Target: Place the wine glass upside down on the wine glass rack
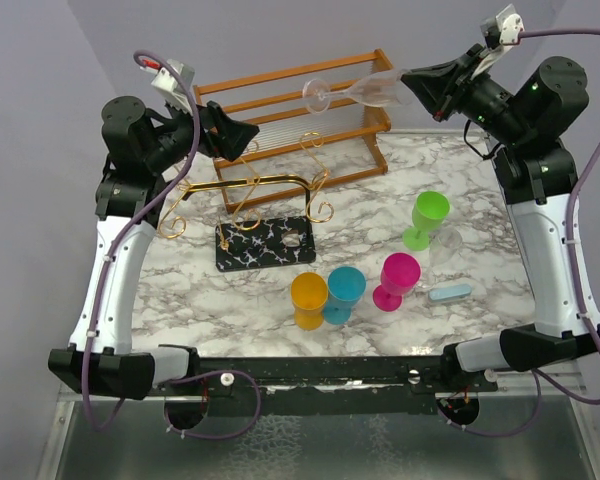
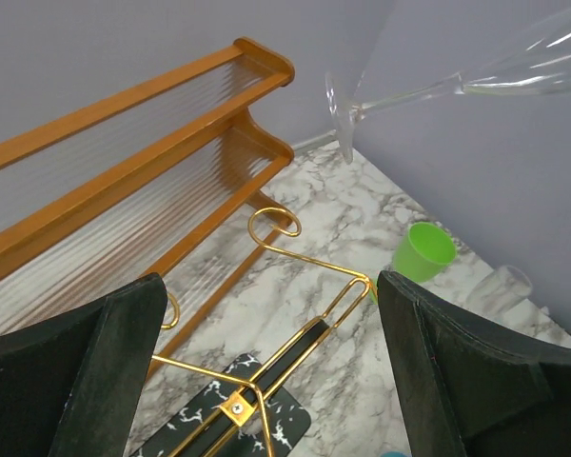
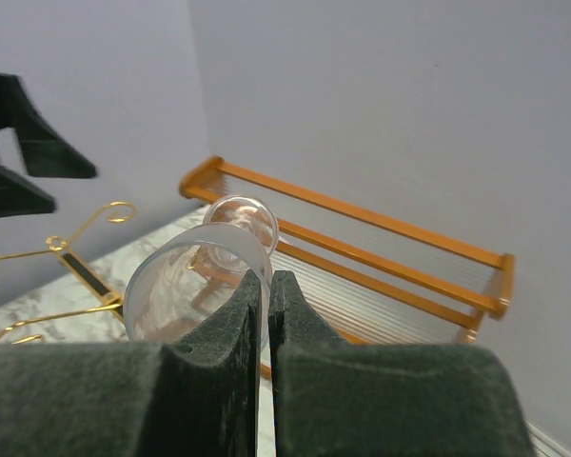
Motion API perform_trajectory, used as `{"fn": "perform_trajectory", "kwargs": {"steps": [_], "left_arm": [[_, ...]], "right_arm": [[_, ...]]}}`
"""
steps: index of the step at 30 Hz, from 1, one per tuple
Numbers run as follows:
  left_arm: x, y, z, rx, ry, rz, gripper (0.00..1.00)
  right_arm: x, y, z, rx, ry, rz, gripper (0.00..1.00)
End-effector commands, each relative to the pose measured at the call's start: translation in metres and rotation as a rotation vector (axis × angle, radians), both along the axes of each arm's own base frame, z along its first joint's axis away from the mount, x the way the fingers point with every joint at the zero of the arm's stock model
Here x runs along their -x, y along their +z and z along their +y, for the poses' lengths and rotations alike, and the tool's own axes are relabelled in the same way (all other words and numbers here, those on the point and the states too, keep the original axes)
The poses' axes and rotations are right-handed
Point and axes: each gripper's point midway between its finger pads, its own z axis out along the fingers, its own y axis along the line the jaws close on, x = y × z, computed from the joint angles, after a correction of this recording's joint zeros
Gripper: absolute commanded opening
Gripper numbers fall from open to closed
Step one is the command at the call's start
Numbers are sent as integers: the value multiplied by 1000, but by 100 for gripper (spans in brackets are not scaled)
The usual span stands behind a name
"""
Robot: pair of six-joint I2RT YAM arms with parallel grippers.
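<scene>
The clear wine glass [image 1: 355, 92] hangs on its side in the air above the wooden shelf, foot pointing left. My right gripper [image 1: 412, 85] is shut on the rim of its bowl [image 3: 195, 295], one finger inside and one outside. The stem and bowl also cross the top right of the left wrist view [image 2: 514, 71]. The wine glass rack [image 1: 250, 185], gold wire with scroll arms on a black veined base [image 1: 265, 245], stands at the table's left middle. My left gripper [image 1: 242, 135] hovers open above the rack's gold arm [image 2: 305, 262], holding nothing and apart from it.
An orange-brown wooden two-tier shelf [image 1: 290, 130] stands at the back. On the marble stand a green cup [image 1: 427, 218], a pink goblet [image 1: 395, 280], a blue cup [image 1: 344, 293], an orange cup [image 1: 308, 300] and a clear glass [image 1: 448, 245]. A small light-blue piece [image 1: 450, 292] lies at right.
</scene>
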Motion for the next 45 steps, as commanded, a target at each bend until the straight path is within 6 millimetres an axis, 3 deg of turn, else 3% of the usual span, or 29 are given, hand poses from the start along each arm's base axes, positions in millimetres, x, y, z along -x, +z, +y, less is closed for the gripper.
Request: {"fn": "perform_trajectory", "kwargs": {"steps": [1,11,19,30,41,45], "left_arm": [[5,24,-19,107,-114,2,95],[-1,25,-44,172,-208,33,92],[0,15,-53,212,-251,81,61],[2,4,-60,212,-277,123,44],[0,-4,-64,221,-283,168,41],[-1,-5,-64,224,-283,179,36]], "right_arm": [[28,29,29,-65,184,-46,1],[37,20,51,-73,314,1,1],[38,15,54,-79,337,18,1],[36,10,53,-86,329,24,1],[35,8,53,-93,322,28,1],[35,8,52,-94,319,27,1]]}}
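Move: The wine glass lies on its side in the air, bowl in the right fingers. Its foot is about 15 cm to the left hand's right, 8 cm ahead and 2 cm higher. The gold wine glass rack stands below the left hand, roughly 7 cm right, 1 cm ahead and 14 cm down; the wooden rack sits about 14 cm ahead, 10 cm right and 12 cm below. From the right hand, the left hand is some 32 cm left, 12 cm back and 6 cm lower. The wine glass, still pinched by the bowl, is brought foot first towards the left gripper: the right hand goes about 5 cm left and slightly back, turning counter-clockwise, and soon nearly stops. The open left hand comes some 6 cm right to meet it, turning clockwise, its left side dropping and its tips dipping, and closes to under half open around the foot; contact there can't be made out. ##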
